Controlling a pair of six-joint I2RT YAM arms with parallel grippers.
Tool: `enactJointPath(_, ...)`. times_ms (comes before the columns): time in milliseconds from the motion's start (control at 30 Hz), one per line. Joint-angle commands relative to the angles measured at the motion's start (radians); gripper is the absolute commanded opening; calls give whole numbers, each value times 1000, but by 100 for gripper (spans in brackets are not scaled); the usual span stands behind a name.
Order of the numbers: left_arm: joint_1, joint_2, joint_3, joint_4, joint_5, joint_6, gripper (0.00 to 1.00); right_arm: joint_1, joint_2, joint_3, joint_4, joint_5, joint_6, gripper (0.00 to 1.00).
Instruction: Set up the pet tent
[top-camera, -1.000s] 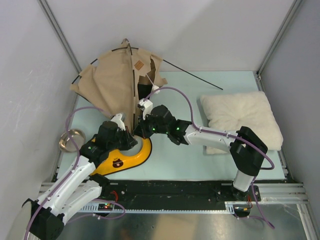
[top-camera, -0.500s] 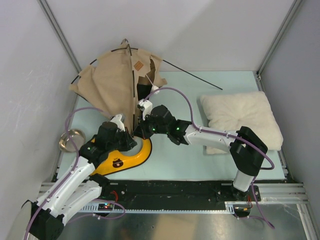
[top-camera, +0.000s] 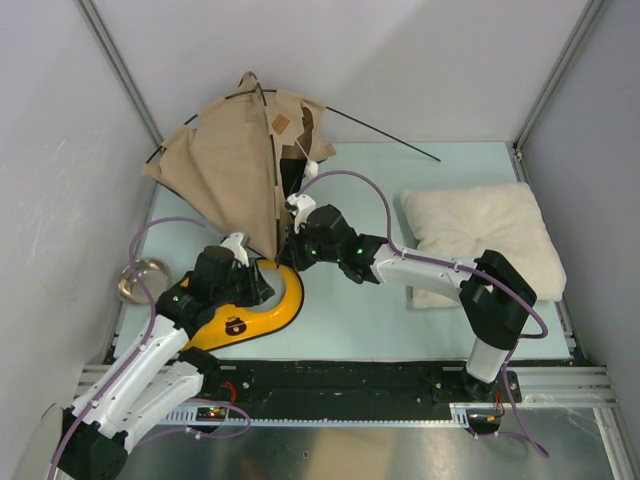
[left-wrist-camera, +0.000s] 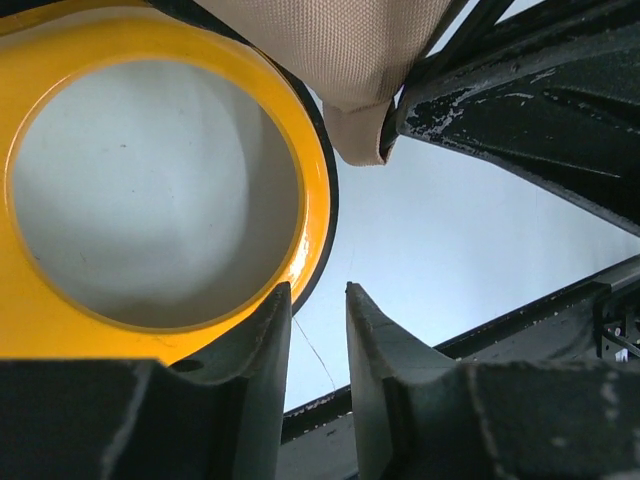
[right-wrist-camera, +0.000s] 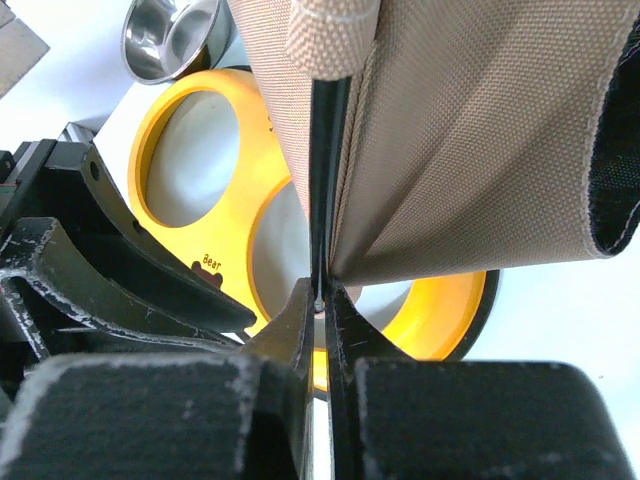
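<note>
The pet tent (top-camera: 225, 170) is a tan fabric teepee at the back left, leaning, with a thin black pole (top-camera: 385, 133) sticking out to the right. My right gripper (top-camera: 287, 250) is shut on the lower end of a black tent pole (right-wrist-camera: 322, 180), at the tan fabric's (right-wrist-camera: 470, 130) bottom edge. My left gripper (left-wrist-camera: 318, 287) stands open just below a hanging fabric corner (left-wrist-camera: 360, 120), with nothing between its fingers. In the top view the left gripper (top-camera: 265, 280) sits over the yellow feeder.
A yellow double-bowl feeder (top-camera: 285, 305) with empty holes lies under both grippers. A steel bowl (top-camera: 143, 280) rests at the left wall. A cream pillow (top-camera: 485, 240) lies at the right. Walls stand close behind and beside the tent.
My left gripper has opened and let go of the tent's lower corner. The right gripper moved slightly back and right with the pole, and the fabric spread wider.
</note>
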Motion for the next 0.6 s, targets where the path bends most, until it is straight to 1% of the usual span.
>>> enactJointPath(0,6,-9,64,0,-2,9,35,-9,-1,17,16,13,10,0)
enactJointPath(167,7,-7,102,-6,-48,7,48,-18,-15,13,-10,-19,4,0)
enactJointPath(367,18,-13,185,-31,-195,1,55,-51,-40,-9,-54,-101,-1,0)
enactJointPath(567,52,7,254,-35,-269,-32,63,-70,-58,-33,-93,-146,-20,0)
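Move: Some 7 cm ahead of the left hand, 3 cm to its right and a little higher, hangs the tent's near corner; the right hand holds the black pole end there, with the corner about 2 cm to that hand's left and just below. The tent panel spreads from it, its middle roughly 25 cm ahead, 8 cm left and 12 cm above the left hand. The yellow bear board's middle lies 6 cm back, 9 cm left and 12 cm below the left hand. Climbing about 7 cm, with some 4 cm forward and a little left, the already parted left fingers open wider as the hand rises from over the yellow board towards the tent panel, tipping downward and turning counter-clockwise. The right hand keeps its shut pinch on the pole end at the tent's corner, easing roughly 2 cm down and 2 cm right. ##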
